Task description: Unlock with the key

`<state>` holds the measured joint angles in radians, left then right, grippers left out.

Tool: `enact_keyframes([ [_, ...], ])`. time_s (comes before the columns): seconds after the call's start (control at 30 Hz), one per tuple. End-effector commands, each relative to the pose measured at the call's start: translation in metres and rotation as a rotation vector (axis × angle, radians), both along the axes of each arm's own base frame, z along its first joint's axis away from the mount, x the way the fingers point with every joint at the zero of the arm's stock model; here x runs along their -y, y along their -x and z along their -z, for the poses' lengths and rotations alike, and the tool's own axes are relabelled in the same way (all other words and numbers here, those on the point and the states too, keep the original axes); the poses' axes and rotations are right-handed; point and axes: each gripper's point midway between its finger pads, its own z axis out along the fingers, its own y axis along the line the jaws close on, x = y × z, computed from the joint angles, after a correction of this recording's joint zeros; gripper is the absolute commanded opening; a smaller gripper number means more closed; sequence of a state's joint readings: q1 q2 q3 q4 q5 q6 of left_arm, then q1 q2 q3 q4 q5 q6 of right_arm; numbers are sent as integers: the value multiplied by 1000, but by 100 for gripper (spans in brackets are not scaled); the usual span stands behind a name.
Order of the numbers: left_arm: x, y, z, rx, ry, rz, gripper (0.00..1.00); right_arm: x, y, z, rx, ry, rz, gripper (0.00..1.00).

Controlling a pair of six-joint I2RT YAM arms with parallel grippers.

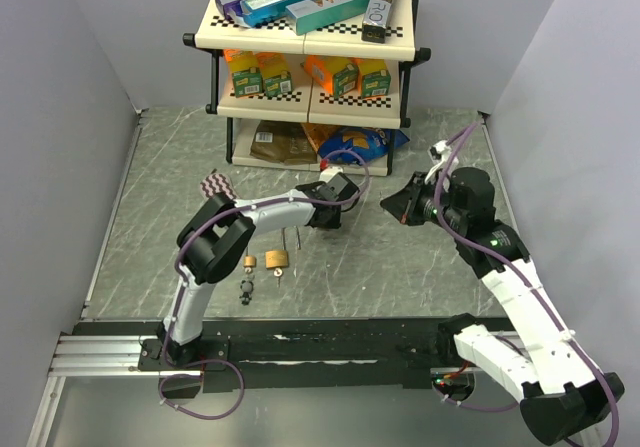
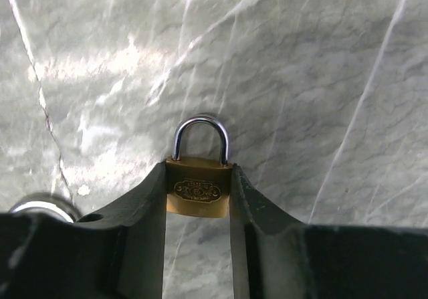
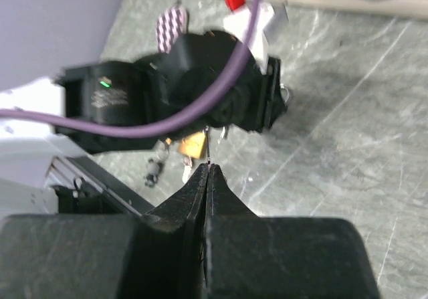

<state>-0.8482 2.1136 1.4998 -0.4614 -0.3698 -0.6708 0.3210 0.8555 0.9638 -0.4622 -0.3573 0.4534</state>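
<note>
A brass padlock (image 2: 198, 192) with a silver shackle (image 2: 200, 133) sits between my left gripper's (image 2: 198, 172) black fingers, and both fingers press on its sides. In the top view the left gripper (image 1: 335, 202) is near the table's middle and the held padlock is hidden under it. My right gripper (image 1: 392, 205) faces it from the right, a short gap away. The right gripper (image 3: 208, 168) is shut, and a thin metal blade, the key (image 3: 209, 150) seen edge-on, sticks out of its tips toward the left gripper.
Another brass padlock (image 1: 277, 259), a smaller brass one (image 1: 250, 262) and a small dark part (image 1: 246, 289) lie on the table left of the grippers. A three-tier shelf (image 1: 300, 42) with boxes and bags stands at the back. A checkered pouch (image 1: 217, 182) lies left.
</note>
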Motion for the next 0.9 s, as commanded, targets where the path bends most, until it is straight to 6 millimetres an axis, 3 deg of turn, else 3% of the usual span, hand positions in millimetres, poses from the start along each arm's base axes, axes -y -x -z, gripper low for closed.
enact_keyframes([
  [0.0,-46,69,49,-301,-86,-44,1,-12,6,12,27,-5,-91,0],
  [0.2,-12,60,-32,-260,264,-132,1,-31,12,33,19,13,-185,0],
  [0.23,-11,63,-38,-272,302,-143,1,-38,15,40,1,16,-214,0],
  [0.3,1,62,-68,-268,449,-167,1,-50,20,46,-10,-7,-273,0],
  [0.47,6,70,-115,-253,652,-227,1,-70,25,73,-131,-5,-327,0],
  [0.67,5,74,-147,-225,771,-267,1,-85,27,94,-233,2,-365,0],
  [0.87,2,76,-156,-212,808,-287,1,-95,25,106,-293,-1,-380,0],
])
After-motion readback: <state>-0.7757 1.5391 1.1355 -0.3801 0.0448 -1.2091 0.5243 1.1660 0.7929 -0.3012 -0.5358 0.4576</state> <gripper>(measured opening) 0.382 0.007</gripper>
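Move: The padlock sits already pinched between the left fingertips at the table; the key held by the right hand lies about 8 cm back from the left hand, 11 cm to its right and some 26 cm above. From the right hand, the padlock is roughly 9 cm ahead, 12 cm left and 27 cm below. Neighbours of the left hand: the large padlock about 14 cm left and 9 cm back, the small padlock 21 cm left and 10 cm back. Keep the padlock pinched and draw the left gripper back about 8 cm, then lift it steeply some 14 cm, rolling it about 40 degrees so its fingers swing round towards the right hand. Meanwhile bring the shut right gripper with the key down about 12 cm, leftward and a little back towards the padlock, tipping its fingers down and turning them counter-clockwise. ##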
